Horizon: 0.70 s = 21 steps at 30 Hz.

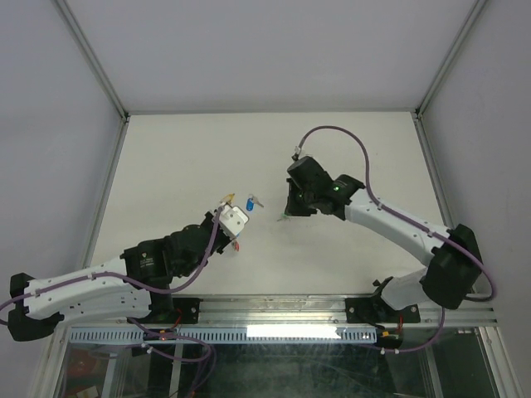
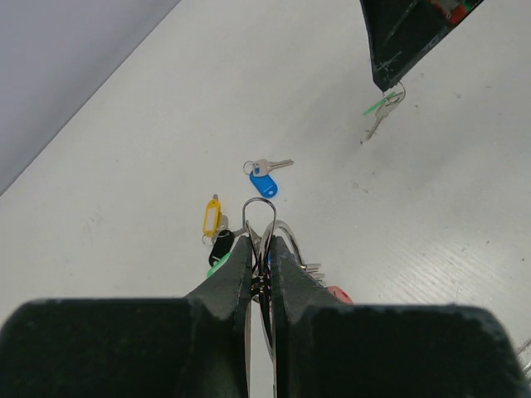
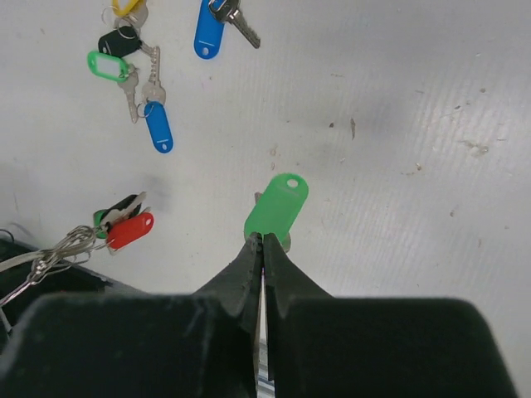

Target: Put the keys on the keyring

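My left gripper (image 2: 260, 249) is shut on the keyring (image 2: 259, 214), whose thin silver wire loop sticks up between the fingers. A red-capped key (image 2: 338, 293) hangs from the ring. My right gripper (image 3: 262, 242) is shut on a green-tagged key (image 3: 277, 206), held well above the table. From the top, the right gripper (image 1: 288, 214) is to the right of the left gripper (image 1: 235, 220). A loose blue-tagged key (image 2: 264, 184) lies on the table between them. A bunch of yellow (image 2: 212, 215), black (image 2: 221, 246) and green (image 2: 217, 265) keys lies left of the left fingers.
The white table (image 1: 191, 157) is walled by grey panels at the left, back and right. The right wrist view shows the loose bunch with a second blue tag (image 3: 159, 128) at upper left, and the red key (image 3: 130, 230) by the ring wire (image 3: 58, 247).
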Tool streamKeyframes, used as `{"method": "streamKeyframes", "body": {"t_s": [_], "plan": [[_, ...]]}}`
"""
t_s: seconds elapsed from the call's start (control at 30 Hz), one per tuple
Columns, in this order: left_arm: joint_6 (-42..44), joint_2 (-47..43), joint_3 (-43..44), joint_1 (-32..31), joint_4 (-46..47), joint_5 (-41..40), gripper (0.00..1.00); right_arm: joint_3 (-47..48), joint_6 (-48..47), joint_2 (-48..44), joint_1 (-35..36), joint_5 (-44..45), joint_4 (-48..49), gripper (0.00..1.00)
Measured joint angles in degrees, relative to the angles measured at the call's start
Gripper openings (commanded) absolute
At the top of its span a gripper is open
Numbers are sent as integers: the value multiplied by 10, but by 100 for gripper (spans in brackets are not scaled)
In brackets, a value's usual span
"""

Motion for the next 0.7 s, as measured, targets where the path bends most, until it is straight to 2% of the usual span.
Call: {"method": "streamKeyframes", "body": {"t_s": [0.3,0.7], "plan": [[70,37,28,0,33,58,0,-28,-33,-135,-28,-32,2,0],[176,93,75,-2,117,171,0,-7,-30,-229,-40,-21,-38,0]]}}
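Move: The left hand holds the keyring. The green-tagged key in the right fingers lies about 14 cm to its right, 5 cm ahead and 8 cm lower. From the right hand, the keyring is thus some 13 cm left, 5 cm back and 7 cm up. On the table, about 20 cm below the left hand, the loose blue-tagged key is 14 cm ahead and 4 cm right, the key cluster 11 cm ahead and 4 cm left. Still pinching the green-tagged key by its small ring, the right hand lifts it about 11 cm, drawing some 5 cm to the right as the fingers tilt up. The left hand keeps its grip on the keyring and carries it some 8 cm right and 5 cm up towards that key, swinging about 20 degrees clockwise. ##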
